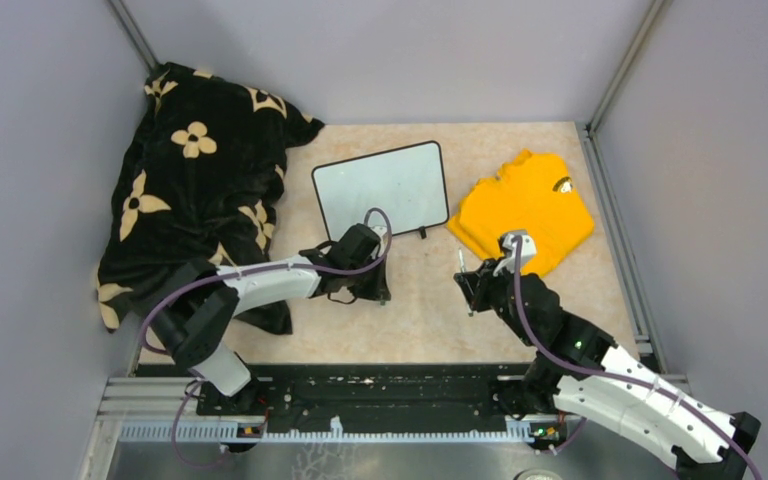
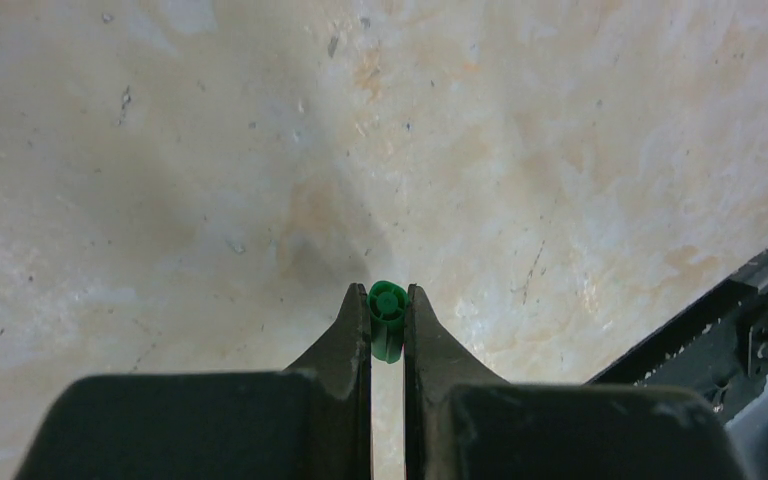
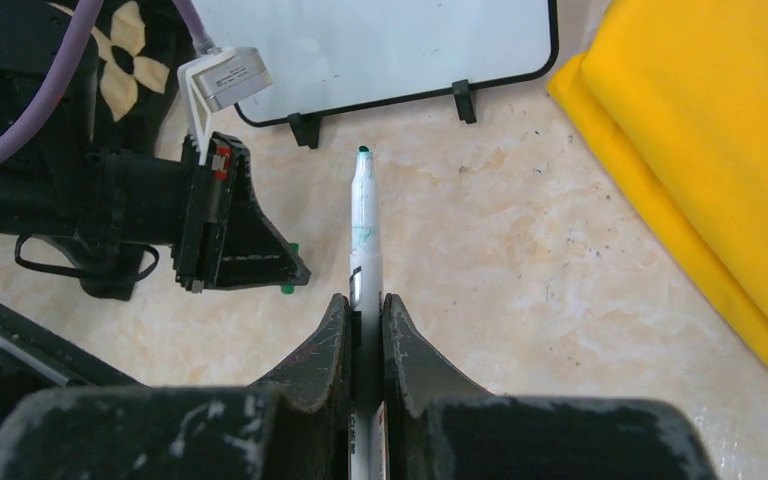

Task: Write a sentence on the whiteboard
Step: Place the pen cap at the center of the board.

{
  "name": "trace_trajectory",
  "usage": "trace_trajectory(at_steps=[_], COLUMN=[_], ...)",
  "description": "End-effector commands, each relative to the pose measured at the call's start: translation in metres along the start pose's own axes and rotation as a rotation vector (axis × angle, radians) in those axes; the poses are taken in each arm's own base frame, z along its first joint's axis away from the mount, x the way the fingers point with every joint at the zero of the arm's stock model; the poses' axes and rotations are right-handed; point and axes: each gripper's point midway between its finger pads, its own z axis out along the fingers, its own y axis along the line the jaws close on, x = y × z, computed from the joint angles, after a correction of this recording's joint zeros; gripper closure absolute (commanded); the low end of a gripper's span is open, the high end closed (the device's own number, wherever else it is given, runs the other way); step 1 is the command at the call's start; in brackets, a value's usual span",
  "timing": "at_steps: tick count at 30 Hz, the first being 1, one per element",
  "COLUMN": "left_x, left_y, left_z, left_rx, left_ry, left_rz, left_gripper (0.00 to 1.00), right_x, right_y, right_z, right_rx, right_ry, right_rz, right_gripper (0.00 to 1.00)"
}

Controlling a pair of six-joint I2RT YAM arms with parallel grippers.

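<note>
The whiteboard (image 1: 380, 188) lies blank at the back middle of the table, and its lower edge and black feet show in the right wrist view (image 3: 380, 40). My left gripper (image 1: 380, 292) (image 2: 388, 295) hovers low in front of the board, shut on a small green marker cap (image 2: 388, 318). That cap peeks out green at the fingertips in the right wrist view (image 3: 286, 288). My right gripper (image 1: 472, 290) (image 3: 364, 300) is shut on a white marker (image 3: 364, 220). The marker is uncapped, and its green tip points at the board from a short way off.
A folded yellow shirt (image 1: 528, 210) lies right of the board. A black blanket with cream flowers (image 1: 195, 180) is heaped at the back left, partly under the left arm. The black base rail (image 1: 380, 395) runs along the near edge. Grey walls enclose three sides.
</note>
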Motion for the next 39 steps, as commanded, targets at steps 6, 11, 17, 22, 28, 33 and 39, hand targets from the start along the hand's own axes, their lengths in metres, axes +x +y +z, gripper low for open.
trace_trajectory(at_steps=[6,11,17,22,28,33,39], left_x=[-0.007,-0.001,0.001,0.004,0.007,0.006,-0.001], left_y=[0.003,0.008,0.009,0.01,0.011,0.009,0.006], left_z=[0.022,0.024,0.024,0.024,0.023,0.022,0.016], left_rx=[-0.055,-0.07,-0.07,-0.073,-0.071,-0.065,-0.061], left_ry=[0.002,0.016,0.02,0.026,0.031,0.029,-0.002], left_rz=[-0.024,-0.026,-0.024,-0.026,-0.029,-0.033,-0.04], left_gripper=[1.0,0.92,0.81,0.76,0.71,0.67,0.61], right_x=[-0.014,-0.012,-0.012,-0.014,-0.013,-0.013,-0.012], right_y=[0.0,-0.001,0.001,0.002,0.002,0.002,0.002], right_z=[0.001,0.001,0.002,0.002,0.002,0.003,0.002], right_rx=[0.011,0.011,0.003,0.002,0.003,0.001,0.0], right_ry=[-0.041,-0.038,-0.039,-0.039,-0.037,-0.036,-0.035], right_rz=[-0.023,-0.024,-0.023,-0.027,-0.027,-0.024,-0.024], right_gripper=[1.0,1.0,1.0,1.0,1.0,1.0,1.0])
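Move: Just below the left hand, which still pinches the green cap, the bare table spot for it lies about 2 cm down, 1 cm ahead and 1 cm right. The whiteboard's middle stands some 25 cm straight ahead of that hand. The pen in the right hand is about 15 cm to the left hand's right, roughly level in reach, and some 15 cm higher. From the right hand the table spot lies about 15 cm left, level in reach, and some 18 cm down. Easing down about 1.5 cm and forward just over 1 cm, with a slight shift right, the left hand brings the pinched cap onto the bare table in front of the whiteboard, stops there, then opens its fingers partway and lets go of the cap while staying low around it. The right hand keeps its hold on the pen, practically still. ##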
